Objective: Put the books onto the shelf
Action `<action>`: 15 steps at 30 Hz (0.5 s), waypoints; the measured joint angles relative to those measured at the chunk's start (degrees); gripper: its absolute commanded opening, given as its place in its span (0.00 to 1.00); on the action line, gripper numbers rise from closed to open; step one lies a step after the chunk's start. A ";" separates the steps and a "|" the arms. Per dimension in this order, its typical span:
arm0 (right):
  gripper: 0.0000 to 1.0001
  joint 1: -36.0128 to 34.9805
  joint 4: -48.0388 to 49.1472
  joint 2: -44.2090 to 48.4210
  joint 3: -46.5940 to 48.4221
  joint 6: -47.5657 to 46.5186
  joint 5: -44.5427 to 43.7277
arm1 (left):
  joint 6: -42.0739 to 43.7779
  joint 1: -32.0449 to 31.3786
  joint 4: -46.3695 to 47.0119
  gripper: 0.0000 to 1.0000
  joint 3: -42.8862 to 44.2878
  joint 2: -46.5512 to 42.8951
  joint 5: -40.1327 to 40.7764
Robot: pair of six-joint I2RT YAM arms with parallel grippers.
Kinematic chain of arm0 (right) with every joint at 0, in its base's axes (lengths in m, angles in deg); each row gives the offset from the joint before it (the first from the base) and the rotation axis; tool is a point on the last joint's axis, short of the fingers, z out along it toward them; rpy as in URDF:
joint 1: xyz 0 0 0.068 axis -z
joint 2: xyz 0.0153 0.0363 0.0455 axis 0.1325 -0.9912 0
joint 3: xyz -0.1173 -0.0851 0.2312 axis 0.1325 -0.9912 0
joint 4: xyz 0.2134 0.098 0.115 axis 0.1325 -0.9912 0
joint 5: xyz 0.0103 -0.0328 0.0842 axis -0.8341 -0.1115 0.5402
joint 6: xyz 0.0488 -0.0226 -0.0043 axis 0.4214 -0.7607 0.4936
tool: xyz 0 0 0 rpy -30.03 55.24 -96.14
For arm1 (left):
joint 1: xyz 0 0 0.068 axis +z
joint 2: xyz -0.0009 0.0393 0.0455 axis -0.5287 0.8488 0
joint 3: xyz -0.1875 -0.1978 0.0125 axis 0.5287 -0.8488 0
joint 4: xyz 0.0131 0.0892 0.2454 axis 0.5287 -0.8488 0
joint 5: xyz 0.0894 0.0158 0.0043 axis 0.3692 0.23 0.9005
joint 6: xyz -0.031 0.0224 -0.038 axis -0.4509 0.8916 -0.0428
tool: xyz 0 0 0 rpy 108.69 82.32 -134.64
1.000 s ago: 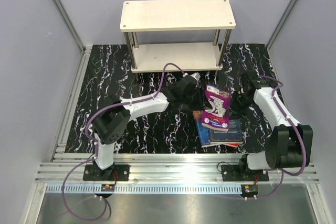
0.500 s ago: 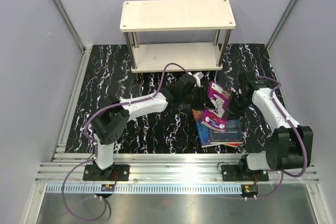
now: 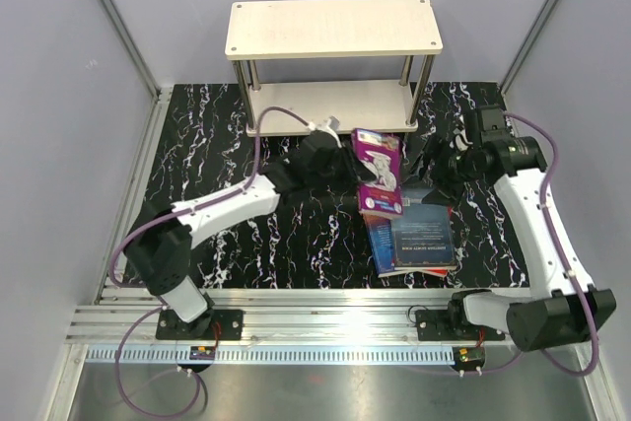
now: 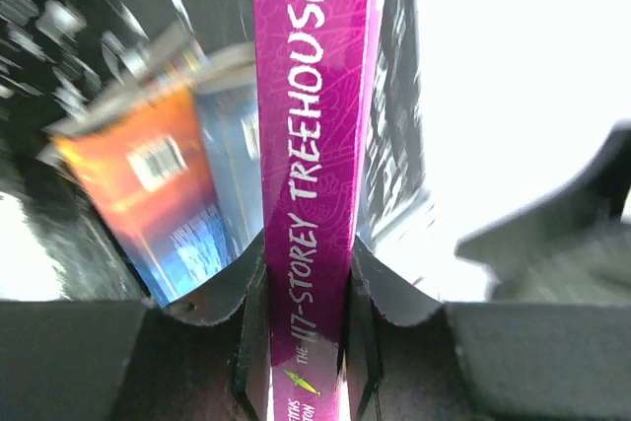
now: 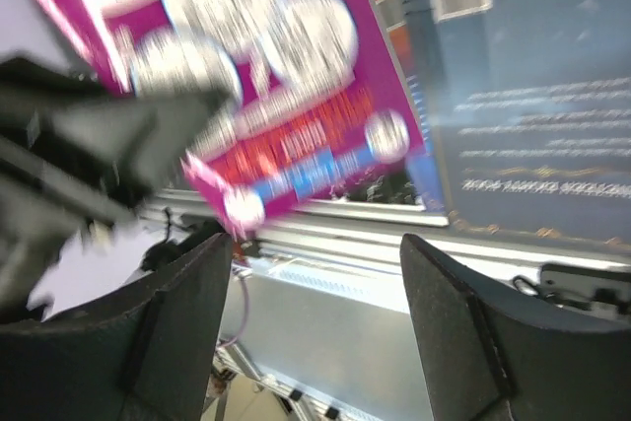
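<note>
My left gripper [image 3: 345, 167] is shut on the spine of a purple "Treehouse" book [image 3: 378, 173], which it holds on edge above the table, just in front of the shelf [image 3: 333, 29]. In the left wrist view the spine [image 4: 311, 145] stands clamped between both fingers of that gripper [image 4: 306, 342]. The other books lie in a stack [image 3: 422, 241] with a dark blue one on top. My right gripper [image 3: 432, 161] is open to the right of the purple book and holds nothing. In the right wrist view its fingers are spread wide around empty space [image 5: 315, 342], with the purple cover [image 5: 246, 76] beyond them.
The shelf's lower board [image 3: 330, 105] is bare, with silver posts at its corners [image 3: 412, 86]. An orange-red book [image 4: 138, 175] shows under the blue one in the stack. Grey walls enclose the black marbled table [image 3: 227, 145]; an aluminium rail [image 3: 325, 303] runs along the near edge.
The right gripper has opened, let go of the purple book and moved up. The left arm has carried the book up off the stack, toward the shelf.
</note>
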 measured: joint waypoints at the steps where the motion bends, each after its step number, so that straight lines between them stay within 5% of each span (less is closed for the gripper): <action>1: 0.77 -0.20 -0.20 1.14 0.39 0.74 1.07 | -1.01 1.40 1.36 0.00 -1.92 -1.75 0.83; 9: 0.77 -0.46 -3.39 6.10 2.67 4.44 6.27 | -10.47 10.69 17.07 0.00 -12.70 -2.67 13.84; 15: 0.77 -0.48 -5.49 4.87 3.32 2.64 4.57 | -18.99 14.16 32.76 0.00 -9.77 9.77 22.12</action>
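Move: The left hand holds the purple book by its spine. The lower board's middle is about 29 cm ahead, 7 cm left and 13 cm below; the upper board's middle has the same forward and left place, some 13 cm above. The dark book lies roughly 13 cm right, 4 cm back and 17 cm below, the orange book 9 cm right and 5 cm back at that depth. From the open right hand, the lower board is about 31 cm ahead, 21 cm left and 16 cm below. Keeping the purple book's spine pinched, the left hand sweeps it forward and left, about 20 cm in all, to the front of the lower board, sinking slightly late on. Its wrist swings some 40 degrees counter-clockwise so the fingers point more forward, and its left side dips. The right hand, already off the book and open, lifts and draws back about 5 cm. ##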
